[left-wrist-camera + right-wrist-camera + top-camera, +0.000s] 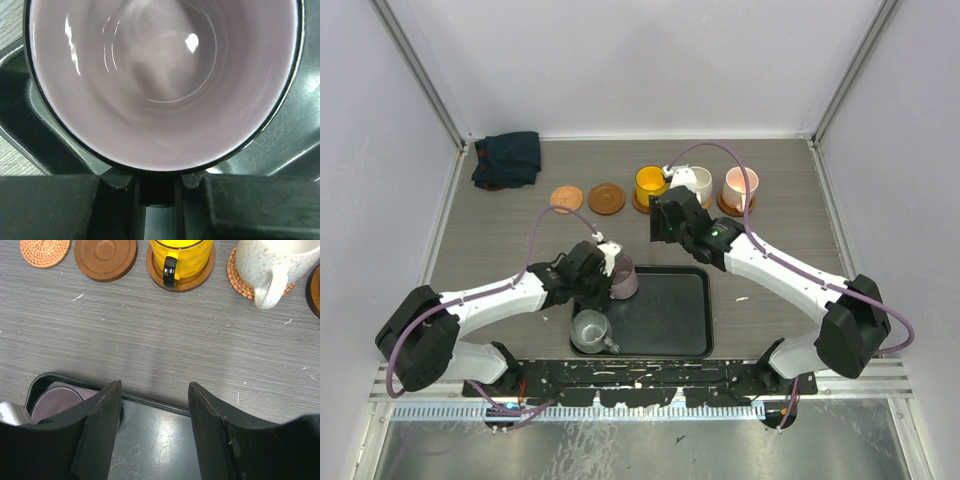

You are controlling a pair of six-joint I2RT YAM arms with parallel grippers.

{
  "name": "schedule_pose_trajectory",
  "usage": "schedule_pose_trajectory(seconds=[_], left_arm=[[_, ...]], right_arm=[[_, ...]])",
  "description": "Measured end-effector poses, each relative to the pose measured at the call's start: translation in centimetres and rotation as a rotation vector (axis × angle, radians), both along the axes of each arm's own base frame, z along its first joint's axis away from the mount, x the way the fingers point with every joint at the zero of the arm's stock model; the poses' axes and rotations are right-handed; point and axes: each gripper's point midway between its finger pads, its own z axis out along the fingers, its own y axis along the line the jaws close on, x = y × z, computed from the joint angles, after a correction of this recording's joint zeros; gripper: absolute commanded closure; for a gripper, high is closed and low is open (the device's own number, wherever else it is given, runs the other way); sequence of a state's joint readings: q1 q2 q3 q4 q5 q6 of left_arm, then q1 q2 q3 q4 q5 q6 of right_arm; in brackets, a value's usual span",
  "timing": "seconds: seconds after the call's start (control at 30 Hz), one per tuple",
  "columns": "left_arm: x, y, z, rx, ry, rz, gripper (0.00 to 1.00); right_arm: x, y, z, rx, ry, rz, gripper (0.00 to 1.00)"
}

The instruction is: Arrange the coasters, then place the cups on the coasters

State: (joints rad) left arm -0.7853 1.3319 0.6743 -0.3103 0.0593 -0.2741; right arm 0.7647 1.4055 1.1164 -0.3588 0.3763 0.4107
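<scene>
The purple cup (pixel 623 279) (pixel 160 80) stands at the far left of the black tray (pixel 670 315). My left gripper (pixel 605 268) (pixel 156 186) is shut on its dark handle, one finger on each side. A grey-green cup (pixel 590 330) sits in the tray's near left corner. Along the back, the yellow cup (pixel 651 185) (pixel 181 257), white cup (pixel 697 183) (pixel 270 262) and pink cup (pixel 740 187) each rest on a coaster. Two bare coasters (pixel 566 198) (pixel 606 198) lie left of them. My right gripper (pixel 668 222) (pixel 155 400) hangs open and empty over the tray's far edge.
A dark folded cloth (pixel 508 158) lies in the back left corner. White walls close the table on three sides. The right part of the tray (pixel 165 440) is bare.
</scene>
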Motion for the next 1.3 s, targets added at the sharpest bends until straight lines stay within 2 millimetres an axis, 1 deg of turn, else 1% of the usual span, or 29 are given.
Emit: schedule_pose_trajectory(seconds=[0.07, 0.2, 0.4, 0.5, 0.63, 0.7, 0.8, 0.87, 0.93, 0.97, 1.0, 1.07, 1.1, 1.13, 1.23, 1.3], left_arm=[[0.1, 0.0, 0.1, -0.003, -0.01, 0.005, 1.0], [0.4, 0.6, 0.7, 0.013, -0.062, 0.027, 1.0], [2.0, 2.1, 3.1, 0.027, -0.19, 0.106, 1.0], [2.8, 2.5, 4.2, 0.031, -0.234, 0.137, 1.0], [4.5, 2.3, 6.4, 0.044, -0.283, 0.176, 1.0], [6.1, 1.7, 7.9, 0.055, -0.319, 0.201, 1.0], [8.5, 0.9, 9.4, 0.066, -0.351, 0.236, 1.0], [10.5, 0.6, 10.1, 0.072, -0.357, 0.262, 1.0], [12.6, 1.0, 10.3, 0.088, -0.355, 0.303, 1.0], [13.5, 1.2, 10.4, 0.096, -0.353, 0.322, 1.0], [14.9, 1.6, 10.3, 0.112, -0.347, 0.349, 1.0], [16.6, 2.0, 10.0, 0.14, -0.333, 0.38, 1.0], [17.7, 2.2, 9.7, 0.158, -0.321, 0.4, 1.0], [18.4, 2.3, 9.4, 0.168, -0.314, 0.408, 1.0], [21.1, 2.9, 8.4, 0.205, -0.271, 0.445, 1.0], [22.6, 3.1, 7.6, 0.212, -0.241, 0.46, 1.0]], right_arm=[[0.0, 0.1, -0.1, 0.002, 0.003, 0.0, 0.39], [0.0, 0.1, -0.1, 0.006, 0.005, -0.001, 0.4], [0.0, 0.1, -0.3, 0.015, 0.001, -0.005, 0.4], [-0.5, -0.6, -1.5, 0.001, 0.008, -0.014, 0.39], [-1.2, -2.0, -2.5, -0.028, 0.012, -0.045, 0.4], [-1.6, -2.9, -3.0, -0.039, 0.013, -0.067, 0.4], [-2.2, -4.2, -3.7, -0.059, 0.015, -0.1, 0.39], [-2.7, -5.2, -4.3, -0.077, 0.023, -0.122, 0.39], [-3.0, -6.2, -4.8, -0.094, 0.03, -0.15, 0.39], [-3.2, -6.7, -5.0, -0.1, 0.034, -0.16, 0.39], [-3.3, -7.1, -5.3, -0.105, 0.039, -0.17, 0.39], [-3.7, -7.9, -5.9, -0.116, 0.051, -0.184, 0.39], [-3.8, -8.3, -6.2, -0.122, 0.059, -0.193, 0.39], [-3.9, -8.6, -6.4, -0.125, 0.064, -0.199, 0.39], [-4.1, -9.2, -6.6, -0.122, 0.068, -0.212, 0.39], [-4.2, -9.3, -6.6, -0.119, 0.07, -0.214, 0.39]])
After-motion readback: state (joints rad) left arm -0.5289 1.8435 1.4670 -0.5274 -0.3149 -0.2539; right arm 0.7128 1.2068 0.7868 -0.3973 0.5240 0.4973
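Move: The left hand already grips the purple cup's handle inside the tray. The bare dark coaster lies about 25 cm ahead, 1 cm left and some 5 cm below. From the hand, the yellow cup stands about 26 cm ahead and 10 cm right, at its height; the light woven coaster lies some 25 cm ahead and 11 cm left, level with the dark one. From the right hand, the dark coaster is about 13 cm ahead, 12 cm left and 18 cm down. Keeping its pinch on the purple cup's handle, the left hand lifts the cup up out of the tray, about 10 cm at the highest, then sweeps some 23 cm forward to the dark coaster, turning roughly 25 degrees counter-clockwise and starting to sink near the end. The empty right hand, fingers open, clears off about 9 cm right, also down and a little back, to over the tray's far right corner. ##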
